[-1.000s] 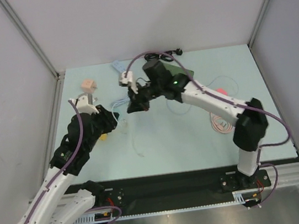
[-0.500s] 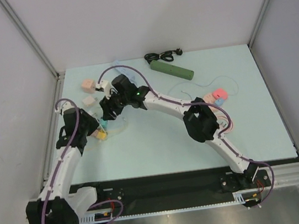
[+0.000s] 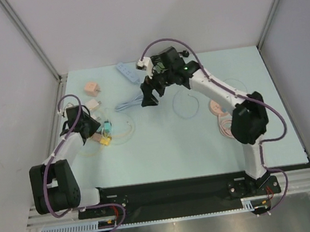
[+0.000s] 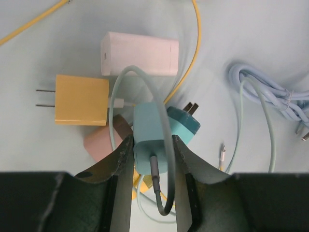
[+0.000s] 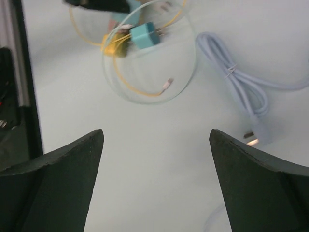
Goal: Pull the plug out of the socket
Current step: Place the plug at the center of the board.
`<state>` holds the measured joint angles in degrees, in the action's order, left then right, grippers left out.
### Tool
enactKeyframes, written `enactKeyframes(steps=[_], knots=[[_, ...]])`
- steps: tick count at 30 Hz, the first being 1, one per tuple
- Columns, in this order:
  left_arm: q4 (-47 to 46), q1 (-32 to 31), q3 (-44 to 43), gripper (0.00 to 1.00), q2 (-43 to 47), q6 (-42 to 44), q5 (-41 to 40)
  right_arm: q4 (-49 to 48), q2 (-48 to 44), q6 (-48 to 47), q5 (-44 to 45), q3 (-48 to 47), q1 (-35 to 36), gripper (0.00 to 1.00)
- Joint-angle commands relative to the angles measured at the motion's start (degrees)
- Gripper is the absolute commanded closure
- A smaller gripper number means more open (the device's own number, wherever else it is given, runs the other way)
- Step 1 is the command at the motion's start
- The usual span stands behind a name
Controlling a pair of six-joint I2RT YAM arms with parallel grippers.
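A teal charger block (image 4: 147, 130) lies at the left of the table among other adapters, and my left gripper (image 4: 151, 142) is shut on its sides. A grey cable plug (image 4: 154, 166) sits in the socket at the block's near end, its cord looping back over the top. From above, the left gripper (image 3: 100, 127) and the teal block (image 3: 107, 127) are beside the left wall. My right gripper (image 3: 148, 99) hangs over the back middle, wide open and holding nothing (image 5: 155, 133). The teal block (image 5: 143, 35) shows far ahead of it.
A yellow adapter (image 4: 81, 99), a white block (image 4: 140, 53) and a pink block (image 4: 99, 145) crowd the teal one. Thin yellow and clear cords loop around them. A bundled light-blue cable (image 3: 130, 103) leads to a blue power strip (image 3: 127, 72). Pink coiled cord (image 3: 226, 126) lies right.
My right gripper has gone from shut to wide open and now hangs to the right of the adapter cluster. The left gripper keeps its hold on the teal block.
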<state>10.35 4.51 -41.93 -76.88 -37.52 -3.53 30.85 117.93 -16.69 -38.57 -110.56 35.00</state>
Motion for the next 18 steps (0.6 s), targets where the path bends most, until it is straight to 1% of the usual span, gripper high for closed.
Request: enactKeyframes(steps=[1,2,3,4,5,6,7,8,9,10,11,12,13,14,15,18], knots=[[-1.92,1.02,-4.12,1.0,-2.04,0.6,0.63,6.76,-10.33,-7.65,-6.34,7.18,0.51,0.02],[-1.48,1.11,-5.08,0.99,-2.83,0.86,0.54,7.29,-14.18,-9.22,-6.69,9.38,-0.19,0.02],[-1.04,1.46,-5.52,0.97,-3.88,1.56,0.63,7.9,-16.65,-9.67,-6.7,14.01,-0.63,0.0],[-0.16,1.9,-6.31,0.94,-4.32,1.83,0.72,8.17,-18.77,-10.2,-6.7,16.23,-1.07,0.0],[0.02,2.25,-6.49,0.84,-4.59,2.44,0.98,8.43,-23.4,-11.42,-6.78,18.34,-2.3,0.0],[0.11,2.43,-6.58,0.78,-4.77,2.71,1.85,8.35,-25.71,-11.87,-6.87,22.89,-3.27,0.0],[0.37,3.04,-6.67,0.72,-4.68,2.97,2.38,8.35,-27.91,-12.22,-7.22,24.76,-4.32,0.0],[0.55,3.31,-6.67,0.61,-4.51,3.5,2.82,8.09,-32.63,-12.92,-7.4,26.87,-5.55,0.0],[0.72,3.57,-6.67,0.57,-4.16,3.76,3.0,8.17,-34.59,-13.19,-7.84,28.54,-8.78,0.0],[0.64,3.92,-6.5,0.5,-3.28,4.38,4.39,8.26,-36.78,-13.54,-9.58,31.52,-10.64,0.0],[0.72,4.01,-6.32,0.47,-2.84,4.64,5.02,8.61,-40.03,-13.89,-10.64,32.68,-13.01,0.0],[0.55,4.19,-6.23,0.44,-2.31,4.99,5.55,8.61,-41.88,-13.81,-11.87,33.82,-17.38,0.0],[0.64,4.27,-5.97,0.39,-1.26,5.26,6.33,8.52,-43.38,-13.72,-14.84,36.27,-20.21,0.0],[0.55,4.28,-5.88,0.37,-0.82,5.78,6.78,8.52,-46.18,-13.72,-16.61,37.43,-22.67,0.0],[0.46,4.54,-5.44,0.34,0.4,5.96,8.09,8.61,-47.34,-13.81,-19.33,39.96,-27.4,0.0],[0.64,4.89,-5.0,0.32,3.3,6.93,10.29,7.74,-51.82,-13.9,-21.81,43.67,-33.93,0.0]])
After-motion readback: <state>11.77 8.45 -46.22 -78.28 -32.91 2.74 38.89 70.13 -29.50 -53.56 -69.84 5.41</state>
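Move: My left hand still pinches the light blue plug low over the cluster; its spot is about 2 cm ahead, 1 cm to the left and 2 cm below. From this hand, the pink block lies some 4 cm ahead and 4 cm left, the teal plug about level and 2 cm right, the orange plug 2 cm back and 6 cm left. From my right hand, that spot is roughly 23 cm left, 4 cm back and well below. I ease my left hand about 2 cm forward and slightly left, staying low, to put the light blue plug between the pink block and the teal plug, then open the fingers, let go and lift some 2 cm. Meanwhile my empty, wide-open right hand draws back about 10 cm and sweeps some 23 cm right, rising a little and turning clockwise, away from the cluster. ##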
